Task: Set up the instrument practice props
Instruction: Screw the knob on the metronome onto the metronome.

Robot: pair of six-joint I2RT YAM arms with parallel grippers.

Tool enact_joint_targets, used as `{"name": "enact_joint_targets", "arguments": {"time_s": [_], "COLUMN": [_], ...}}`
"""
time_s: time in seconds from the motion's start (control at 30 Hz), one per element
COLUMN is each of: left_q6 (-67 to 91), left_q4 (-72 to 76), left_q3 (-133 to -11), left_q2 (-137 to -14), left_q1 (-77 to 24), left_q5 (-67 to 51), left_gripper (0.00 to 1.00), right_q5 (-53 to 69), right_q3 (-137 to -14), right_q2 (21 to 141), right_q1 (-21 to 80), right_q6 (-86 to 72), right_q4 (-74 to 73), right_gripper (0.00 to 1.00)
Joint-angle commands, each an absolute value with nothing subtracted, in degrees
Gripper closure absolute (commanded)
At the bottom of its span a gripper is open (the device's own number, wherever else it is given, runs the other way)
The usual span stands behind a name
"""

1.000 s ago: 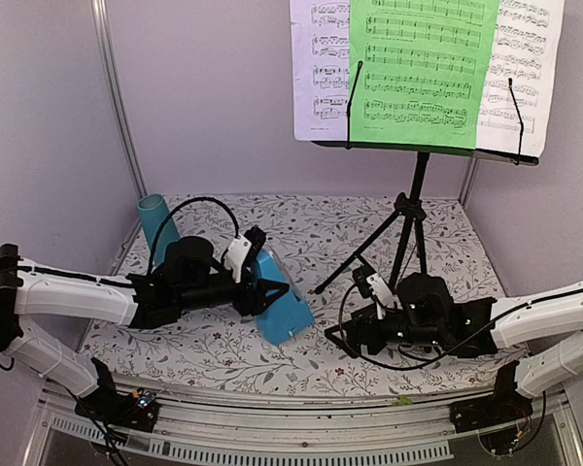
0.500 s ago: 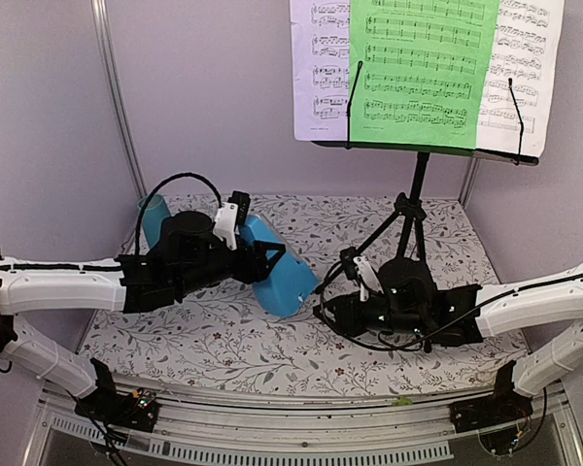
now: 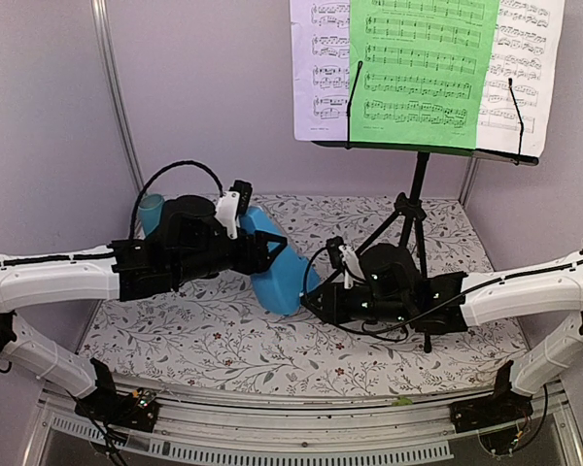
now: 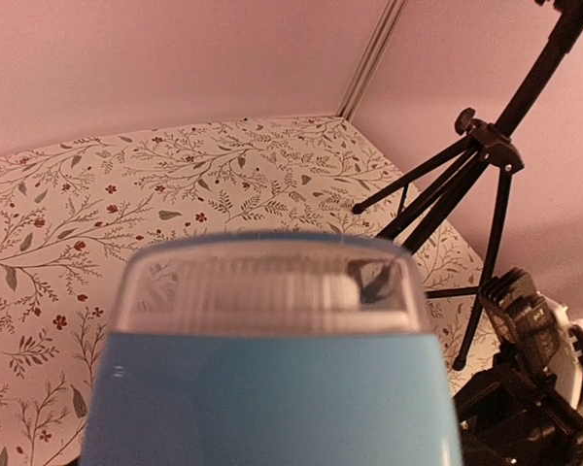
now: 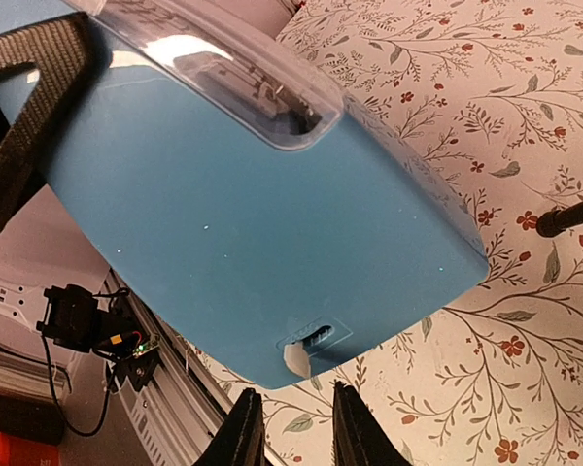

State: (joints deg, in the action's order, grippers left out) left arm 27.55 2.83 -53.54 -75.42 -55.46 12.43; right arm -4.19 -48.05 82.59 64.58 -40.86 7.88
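The blue metronome (image 3: 277, 272) hangs tilted above the floral table, with my left gripper (image 3: 262, 254) shut on it. It fills the lower half of the left wrist view (image 4: 272, 388), hiding those fingers. My right gripper (image 3: 311, 296) sits just off the metronome's lower end. Its fingers (image 5: 296, 427) stand a narrow gap apart with nothing between them, just below a small white tab (image 5: 299, 357) on the blue side (image 5: 243, 223). The black music stand (image 3: 418, 194) stands at the back right, holding a green page (image 3: 423, 68) and white pages (image 3: 321, 68).
A teal cup (image 3: 152, 212) stands at the back left, behind my left arm. The stand's tripod legs (image 4: 466, 175) spread over the table right of the metronome, one foot (image 5: 564, 218) near my right gripper. Walls close the table at the back and sides.
My left arm has lifted the metronome off the table and carried it up. My right arm has moved left up to it, and its jaws have narrowed.
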Motion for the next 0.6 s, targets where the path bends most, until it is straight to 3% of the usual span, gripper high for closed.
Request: {"name": "enact_joint_targets", "arguments": {"time_s": [0.0,0.3,0.57], "left_q6": [28.9,29.1,29.6], "left_q4": [4.4,2.0,1.5], "left_q3": [-57.5,-59.2,-59.9], "left_q2": [-73.7,-74.4,-74.8], "left_q1": [-56.2,-56.2,-55.6], "left_q5": [10.9,9.3,8.3], "left_gripper": [1.0,1.0,1.0], "right_q5": [-4.0,-4.7,-4.8], "right_q3": [-50.7,-52.6,-53.8], "right_q2": [84.6,86.0,87.2], "right_q1": [64.9,65.1,66.2], "right_q6": [-39.7,-37.3,-34.2], "right_q4": [6.3,5.5,3.6], "right_gripper": [0.75,0.8,0.97]}}
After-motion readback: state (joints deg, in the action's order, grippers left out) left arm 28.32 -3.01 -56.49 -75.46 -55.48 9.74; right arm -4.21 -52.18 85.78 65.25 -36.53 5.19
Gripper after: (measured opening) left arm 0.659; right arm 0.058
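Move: Just beyond the right fingertips sits the metronome's pale knob: about 2 cm to the left, 1 cm ahead and nearly level. The metronome's middle is some 7 cm left of that hand, 5 cm ahead and 4 cm above. The nearest stand foot is roughly 13 cm ahead, 1 cm to the right and 15 cm below. From the left hand, which still holds the metronome, the knob is about 6 cm right, 4 cm back and 6 cm lower. Easing left towards the knob by about 1.5 cm, the right hand shuts its fingers from roughly a quarter open to almost closed, pinching the knob between their tips. The left hand keeps its grip on the metronome and drifts back under 1 cm, tipping down slightly. ##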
